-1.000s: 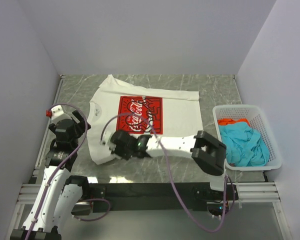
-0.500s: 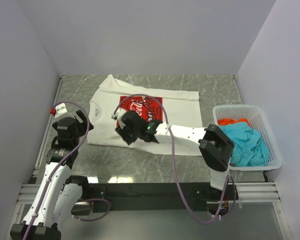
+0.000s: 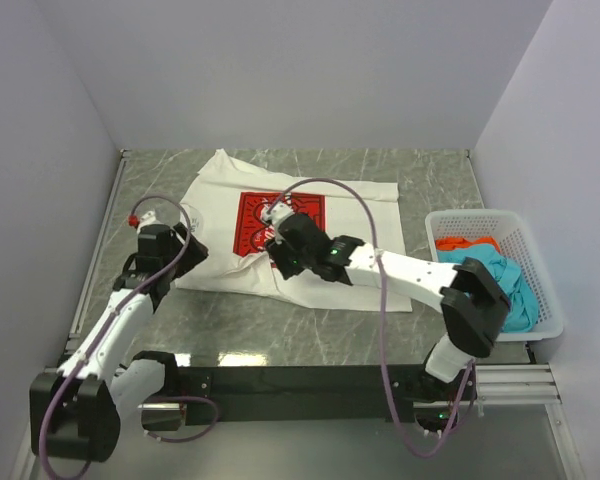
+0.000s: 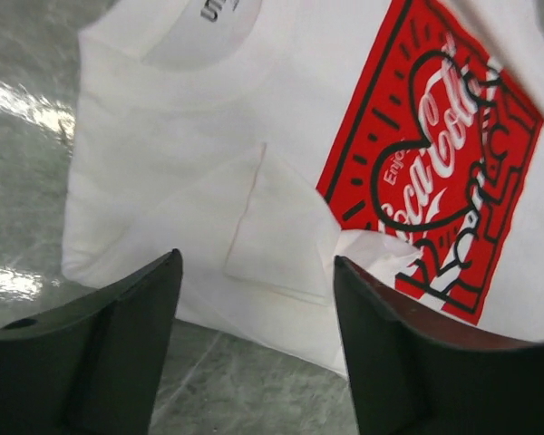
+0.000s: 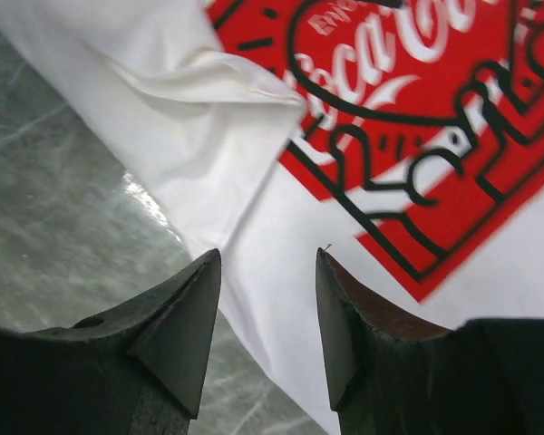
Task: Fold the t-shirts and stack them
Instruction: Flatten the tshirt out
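The white t-shirt [image 3: 360,215] with the red Coca-Cola print lies spread on the table, its near-left part folded in over the print's corner [image 5: 199,136]. My right gripper [image 3: 278,250] hangs open over the shirt, nothing between its fingers. My left gripper [image 3: 187,250] stands open at the shirt's left side, above the near-left corner by the collar [image 4: 258,263]. The shirt's folded-in sleeve [image 4: 272,227] shows under it. The teal t-shirt [image 3: 515,290] and the red-orange t-shirt [image 3: 460,243] lie in the basket.
A white mesh basket [image 3: 480,215] stands at the right edge of the grey marble table [image 3: 430,180]. My right arm's elbow [image 3: 475,305] overlaps the basket's near-left corner. White walls close in the table on three sides.
My right gripper carried the shirt's near-left part toward the print, then opened and let it go. My left arm swung right, up to the shirt's left edge.
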`<action>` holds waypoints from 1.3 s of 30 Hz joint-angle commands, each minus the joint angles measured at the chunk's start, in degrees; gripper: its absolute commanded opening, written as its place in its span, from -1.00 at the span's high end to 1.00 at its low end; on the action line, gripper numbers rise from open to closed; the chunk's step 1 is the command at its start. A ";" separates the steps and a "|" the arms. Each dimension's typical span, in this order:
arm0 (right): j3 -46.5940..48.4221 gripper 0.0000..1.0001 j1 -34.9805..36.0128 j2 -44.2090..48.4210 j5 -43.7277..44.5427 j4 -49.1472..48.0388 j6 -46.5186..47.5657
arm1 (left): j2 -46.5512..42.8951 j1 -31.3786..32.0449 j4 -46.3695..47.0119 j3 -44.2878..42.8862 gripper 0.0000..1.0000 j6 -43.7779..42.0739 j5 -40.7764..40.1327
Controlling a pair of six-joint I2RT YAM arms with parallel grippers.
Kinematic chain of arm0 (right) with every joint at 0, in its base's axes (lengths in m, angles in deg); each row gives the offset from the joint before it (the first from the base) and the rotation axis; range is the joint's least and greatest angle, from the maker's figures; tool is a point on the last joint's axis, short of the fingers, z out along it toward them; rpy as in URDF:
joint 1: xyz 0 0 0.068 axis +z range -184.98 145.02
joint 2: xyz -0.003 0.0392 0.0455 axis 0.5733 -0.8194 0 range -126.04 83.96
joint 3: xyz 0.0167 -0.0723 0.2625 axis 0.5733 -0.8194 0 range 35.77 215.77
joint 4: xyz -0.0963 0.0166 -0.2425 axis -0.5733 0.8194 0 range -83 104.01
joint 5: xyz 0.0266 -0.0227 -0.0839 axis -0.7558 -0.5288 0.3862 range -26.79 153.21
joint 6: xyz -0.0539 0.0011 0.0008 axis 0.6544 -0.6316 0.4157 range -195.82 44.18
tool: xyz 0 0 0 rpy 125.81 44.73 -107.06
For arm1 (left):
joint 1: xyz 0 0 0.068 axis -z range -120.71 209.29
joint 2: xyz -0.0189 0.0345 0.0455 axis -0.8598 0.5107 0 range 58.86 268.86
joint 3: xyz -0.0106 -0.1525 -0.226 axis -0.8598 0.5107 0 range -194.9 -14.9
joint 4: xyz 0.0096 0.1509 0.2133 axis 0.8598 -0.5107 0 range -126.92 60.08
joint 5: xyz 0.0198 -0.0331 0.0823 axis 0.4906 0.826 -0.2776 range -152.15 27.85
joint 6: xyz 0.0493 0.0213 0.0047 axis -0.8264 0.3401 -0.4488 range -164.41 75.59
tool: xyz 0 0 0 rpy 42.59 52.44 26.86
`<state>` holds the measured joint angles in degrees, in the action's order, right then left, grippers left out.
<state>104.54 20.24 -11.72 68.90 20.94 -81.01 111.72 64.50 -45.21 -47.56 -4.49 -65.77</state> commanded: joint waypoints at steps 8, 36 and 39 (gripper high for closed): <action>-14.44 -0.11 -3.54 19.64 3.01 -1.10 -6.58 | 17.36 7.88 3.25 -5.57 0.02 2.70 -4.10; -24.30 -0.15 -6.71 30.81 1.78 -4.53 -6.76 | 26.60 15.35 -1.93 -10.57 0.90 3.14 -14.13; -24.30 -0.14 -6.71 31.43 1.78 -4.36 -6.76 | 23.44 16.58 -5.62 -11.54 0.99 4.20 -13.96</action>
<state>80.32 13.93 17.48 70.43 18.16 -87.33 139.55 79.89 -47.42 -56.37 -1.63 -78.10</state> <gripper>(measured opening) 0.571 0.018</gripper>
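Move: About 6 cm to the right of the left hand, a centimetre farther out and some 10 cm below, lies the near part of the sleeve flap folded back over the shirt. The flap tip is 16 cm right and 5 cm ahead, the red print's middle 21 cm right and 12 cm ahead, and the collar 4 cm left and 15 cm ahead. From the right hand, that near part lies roughly 17 cm left, 3 cm ahead and 10 cm below. Sinking nearly 10 cm and shifting about 5 cm right, the left hand comes down on the sleeve flap, tips its fingers some 20 degrees steeper, then shuts them from wide open to pinch the cloth, rising a centimetre or so as they close. The right hand clears off about 11 cm to the right and a little back, slightly higher, its empty fingers staying half open above the shirt. ##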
